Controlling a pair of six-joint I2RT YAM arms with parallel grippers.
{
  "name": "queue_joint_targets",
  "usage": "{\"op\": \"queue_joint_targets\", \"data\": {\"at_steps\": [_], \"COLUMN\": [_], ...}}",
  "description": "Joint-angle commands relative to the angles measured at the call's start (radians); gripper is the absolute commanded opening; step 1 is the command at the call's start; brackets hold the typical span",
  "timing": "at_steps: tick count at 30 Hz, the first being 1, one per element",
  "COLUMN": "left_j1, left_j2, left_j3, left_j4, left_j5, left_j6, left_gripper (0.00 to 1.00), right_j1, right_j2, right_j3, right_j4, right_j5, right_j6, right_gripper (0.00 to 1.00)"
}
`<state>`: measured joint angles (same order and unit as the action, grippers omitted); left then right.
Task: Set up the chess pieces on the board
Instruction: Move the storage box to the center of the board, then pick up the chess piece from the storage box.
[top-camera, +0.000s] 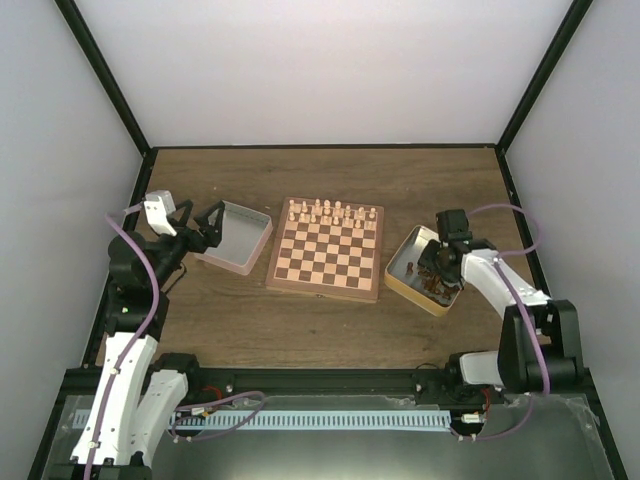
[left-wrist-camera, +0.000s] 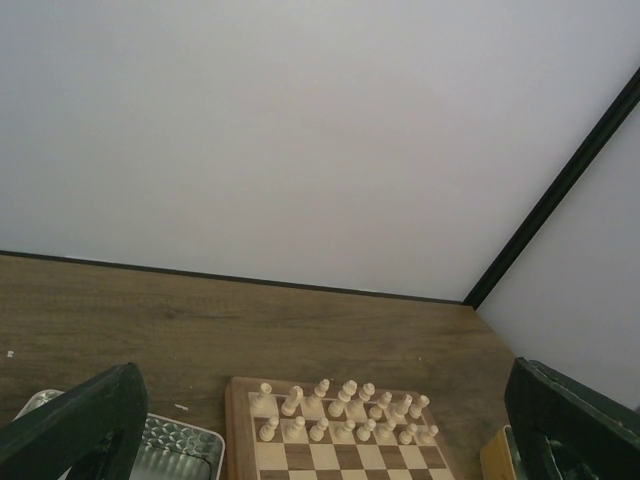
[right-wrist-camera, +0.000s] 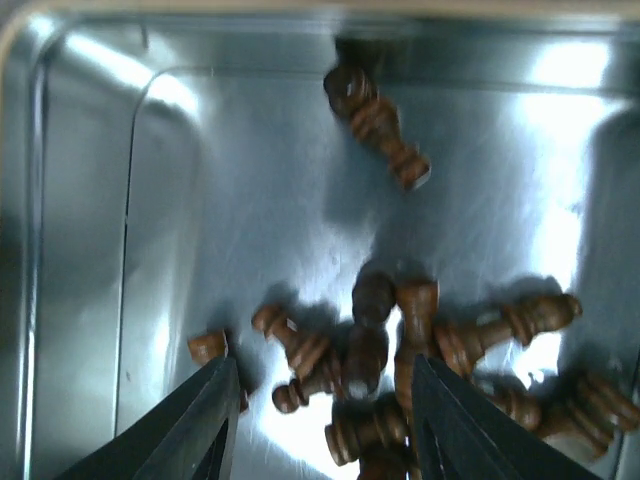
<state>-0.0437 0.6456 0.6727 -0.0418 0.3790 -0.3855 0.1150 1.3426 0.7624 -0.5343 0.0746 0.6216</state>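
The board (top-camera: 326, 262) lies mid-table, with pale cream chessmen (top-camera: 330, 212) on its two far rows; its other squares are bare. The dark brown chess pieces (right-wrist-camera: 370, 340) lie tumbled in a metal tin (right-wrist-camera: 90, 200) right of the board. My right gripper (right-wrist-camera: 322, 375) reaches down into that tin (top-camera: 405, 275). It is open, and its fingers straddle several pieces of the pile. One piece (right-wrist-camera: 378, 125) lies apart near the far wall. My left gripper (top-camera: 208, 228) is wide open high above the table near the left tin (top-camera: 240, 238) and holds nothing.
In the left wrist view my left gripper (left-wrist-camera: 322, 385) looks over the board's rim (left-wrist-camera: 232, 420) and the cream chessmen (left-wrist-camera: 340, 410), with the left tin's corner (left-wrist-camera: 180, 450) at lower left. Black frame posts and white walls enclose the table.
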Motion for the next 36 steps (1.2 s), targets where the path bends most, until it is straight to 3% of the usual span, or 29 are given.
{"op": "queue_joint_targets", "data": {"at_steps": [1, 10, 13, 21, 36], "left_j1": [0.007, 0.007, 0.007, 0.007, 0.008], "left_j2": [-0.012, -0.024, -0.024, -0.027, -0.029], "left_j3": [-0.007, -0.010, -0.009, -0.011, -0.012], "left_j4": [0.013, 0.010, 0.010, 0.011, 0.009], "left_j5": [0.006, 0.005, 0.004, 0.004, -0.009], "left_j6": [0.014, 0.017, 0.016, 0.016, 0.016], "left_gripper": [1.00, 1.00, 1.00, 1.00, 1.00], "right_j1": [0.014, 0.036, 0.038, 0.072, 0.328], "right_j2": [-0.052, -0.031, -0.031, -0.032, -0.082], "right_j3": [-0.024, -0.088, -0.099, -0.074, 0.189], "right_j4": [-0.081, -0.078, -0.066, -0.080, -0.187], "right_j5": [-0.086, -0.052, -0.016, 0.095, 0.218], "right_j6": [0.044, 0.092, 0.098, 0.087, 0.125], "right_gripper": [0.50, 0.41, 0.30, 0.13, 0.11]}}
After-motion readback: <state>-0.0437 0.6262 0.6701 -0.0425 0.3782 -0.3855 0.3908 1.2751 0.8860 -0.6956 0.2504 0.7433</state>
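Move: Just behind the right hand, in the storage box, the dark chess piece it will take lies about 4 cm back, 1 cm to the left and 3 cm below. The box's own middle is almost directly underneath. A lone pawn lies 4 cm left and 1 cm back, another dark piece 4 cm ahead and 4 cm right. The chessboard's middle is about 22 cm left and 3 cm ahead. From the left hand the target piece is some 43 cm right, 3 cm back and 30 cm lower. Drawing back about 4 cm and sinking 3 cm into the storage box, the right hand closes its half-open fingers on a dark piece at the near side of the heap. With the piece pinched, it climbs about 8 cm, swinging left towards the chessboard and forward again, the fingertips tilting slightly forward. ##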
